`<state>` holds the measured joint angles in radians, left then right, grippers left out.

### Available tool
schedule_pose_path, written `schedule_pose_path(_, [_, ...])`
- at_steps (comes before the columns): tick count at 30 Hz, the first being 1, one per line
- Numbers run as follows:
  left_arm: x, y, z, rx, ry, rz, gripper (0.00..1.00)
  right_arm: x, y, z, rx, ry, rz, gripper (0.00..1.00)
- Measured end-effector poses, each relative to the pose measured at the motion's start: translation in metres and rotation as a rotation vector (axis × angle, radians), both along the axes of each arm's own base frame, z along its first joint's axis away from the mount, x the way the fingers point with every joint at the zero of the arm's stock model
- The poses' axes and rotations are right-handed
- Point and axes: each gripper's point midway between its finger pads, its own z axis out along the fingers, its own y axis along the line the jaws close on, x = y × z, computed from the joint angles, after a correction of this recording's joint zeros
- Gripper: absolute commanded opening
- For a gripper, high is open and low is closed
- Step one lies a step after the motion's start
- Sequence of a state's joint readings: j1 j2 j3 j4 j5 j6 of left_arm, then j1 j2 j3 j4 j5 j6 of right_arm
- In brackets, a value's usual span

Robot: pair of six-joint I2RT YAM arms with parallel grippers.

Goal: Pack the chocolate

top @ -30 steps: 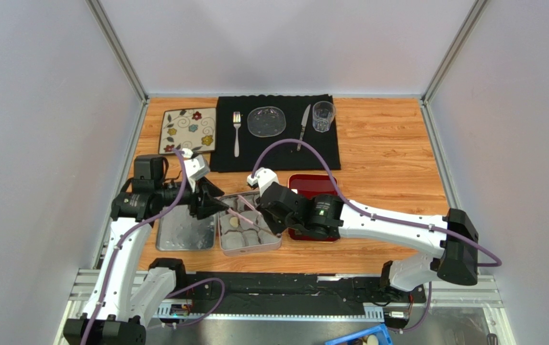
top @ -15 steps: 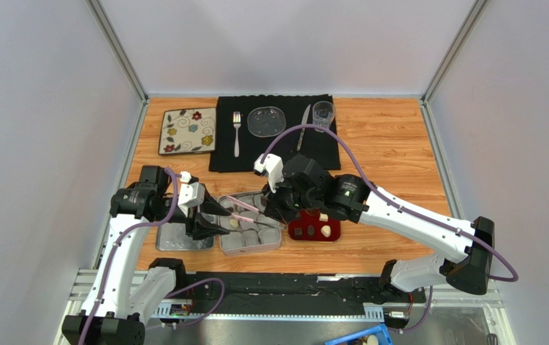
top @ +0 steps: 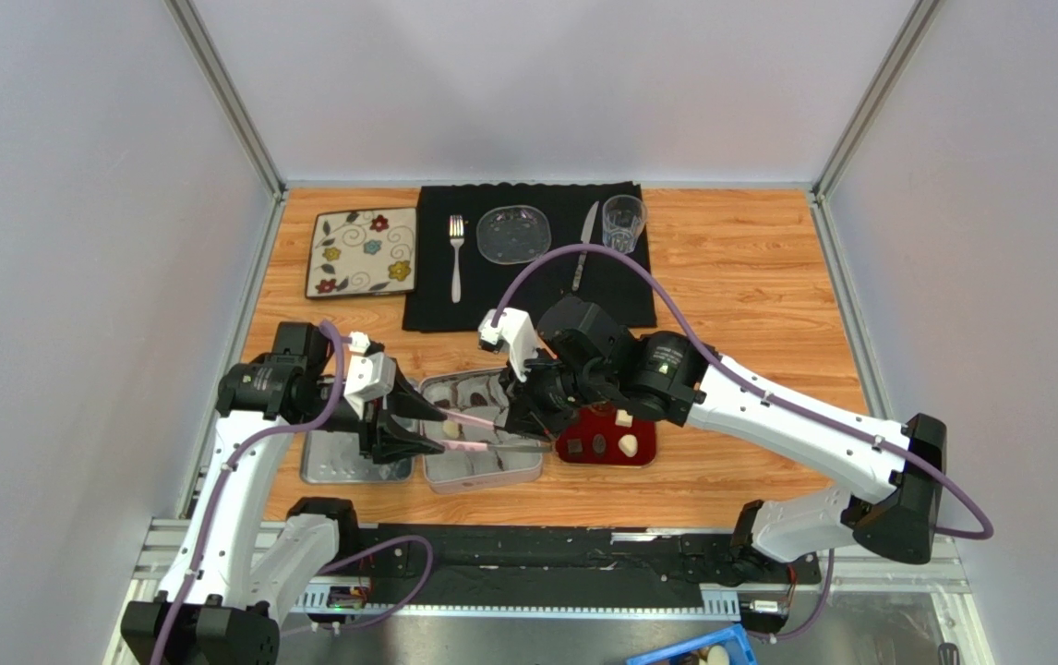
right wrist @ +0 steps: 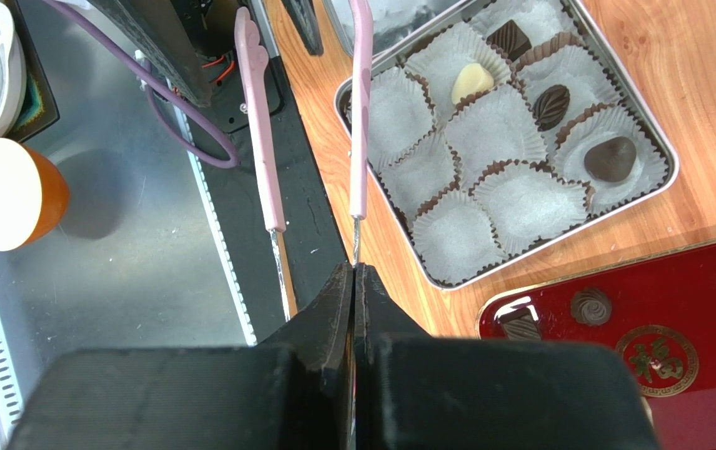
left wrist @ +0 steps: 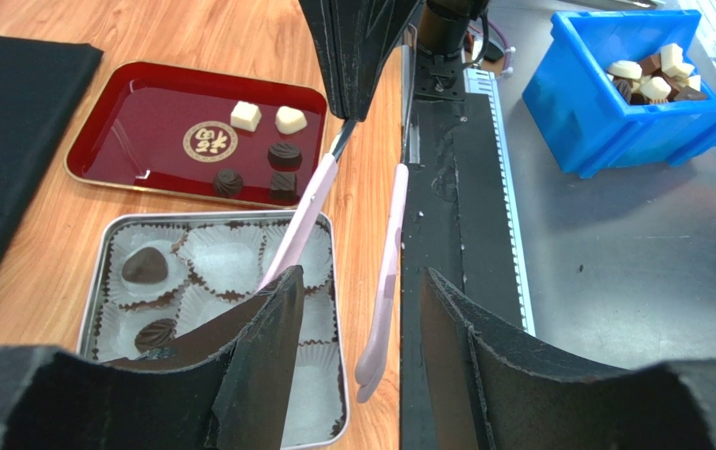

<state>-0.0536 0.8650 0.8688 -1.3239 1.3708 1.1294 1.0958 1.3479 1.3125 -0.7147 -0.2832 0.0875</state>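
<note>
Pink tongs point(top: 472, 416) hang between the two grippers. My right gripper point(right wrist: 355, 267) is shut on one of their metal arms, just past the pink part, over the silver tin point(top: 482, 484). My left gripper point(left wrist: 360, 277) is open, its fingers on either side of the tongs' point(left wrist: 390, 253) spread tips. The tin point(right wrist: 662, 150) holds white paper cups, one cream chocolate point(right wrist: 472, 82) and three dark ones point(right wrist: 610, 157). The red tray point(left wrist: 146, 103) to the tin's right carries two cream pieces point(left wrist: 245, 115) and three dark pieces point(left wrist: 284, 155).
The tin's lid point(top: 354, 455) lies left of the tin. A black mat point(top: 535, 256) with fork, glass dish, knife and tumbler, and a flowered plate point(top: 361, 252), sit at the back. A blue bin point(left wrist: 634, 84) of chocolates sits below the table's near edge.
My right arm has lifted and turned, uncovering the near part of the red tray. My left gripper has moved toward the near edge, alongside the tin, around the tongs' tips.
</note>
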Motion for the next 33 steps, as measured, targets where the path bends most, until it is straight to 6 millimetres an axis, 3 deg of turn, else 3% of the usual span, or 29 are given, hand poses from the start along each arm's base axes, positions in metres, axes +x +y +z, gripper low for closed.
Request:
schedule_pose_path(10, [-0.006, 0.001, -0.01, 0.032, 0.03, -0.012, 0.49, 0.013, 0.005, 0.012, 0.017, -0.021, -0.013, 0.0])
schedule_pose_path(13, [-0.006, 0.001, -0.012, 0.04, 0.035, -0.011, 0.33, 0.013, 0.006, 0.014, 0.025, -0.02, -0.011, 0.0])
schedule_pose_path(14, [-0.006, 0.001, -0.013, 0.042, 0.036, -0.011, 0.22, 0.013, 0.006, 0.015, 0.026, -0.02, -0.011, 0.0])
schedule_pose_path(18, [-0.007, 0.001, -0.014, 0.046, 0.055, -0.014, 0.05, 0.013, 0.007, 0.016, 0.032, -0.018, -0.003, 0.01])
schedule_pose_path(24, [-0.007, 0.0, -0.016, 0.043, 0.094, -0.02, 0.0, 0.016, 0.011, 0.014, 0.045, -0.002, -0.013, 0.42])
schedule_pose_path(29, [-0.005, -0.004, -0.01, -0.005, 0.176, -0.021, 0.0, 0.024, 0.007, 0.017, 0.105, -0.03, -0.046, 0.59])
schedule_pose_path(33, [0.006, -0.007, -0.008, -0.035, 0.288, -0.006, 0.01, 0.039, -0.025, 0.039, 0.253, -0.072, -0.133, 0.67])
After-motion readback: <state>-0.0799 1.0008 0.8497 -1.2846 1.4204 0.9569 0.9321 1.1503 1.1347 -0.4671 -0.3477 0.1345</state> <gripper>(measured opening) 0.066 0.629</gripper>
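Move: Between the open left fingers runs the nearer pink arm of the tongs, its middle about 3 cm to this hand's right, 1 cm back and 1 cm lower; the farther pink arm lies some 2 cm ahead and 3 cm right. The chocolate box is about 7 cm ahead, 3 cm right and 19 cm below. From the right hand that nearer arm lies 6 cm left and 2 cm back, the red tray 11 cm ahead, 15 cm right and 19 cm below. Sink the left gripper about 1.5 cm and shut its fingers on the nearer pink arm of the tongs, while the right hand keeps its grip on the metal and eases slightly forward and up. Only then open the right fingers, let go of the tongs and draw the right hand off forward and up, finally to the right, tilting it some 15 degrees; meanwhile tip the left wrist by a similar amount. ##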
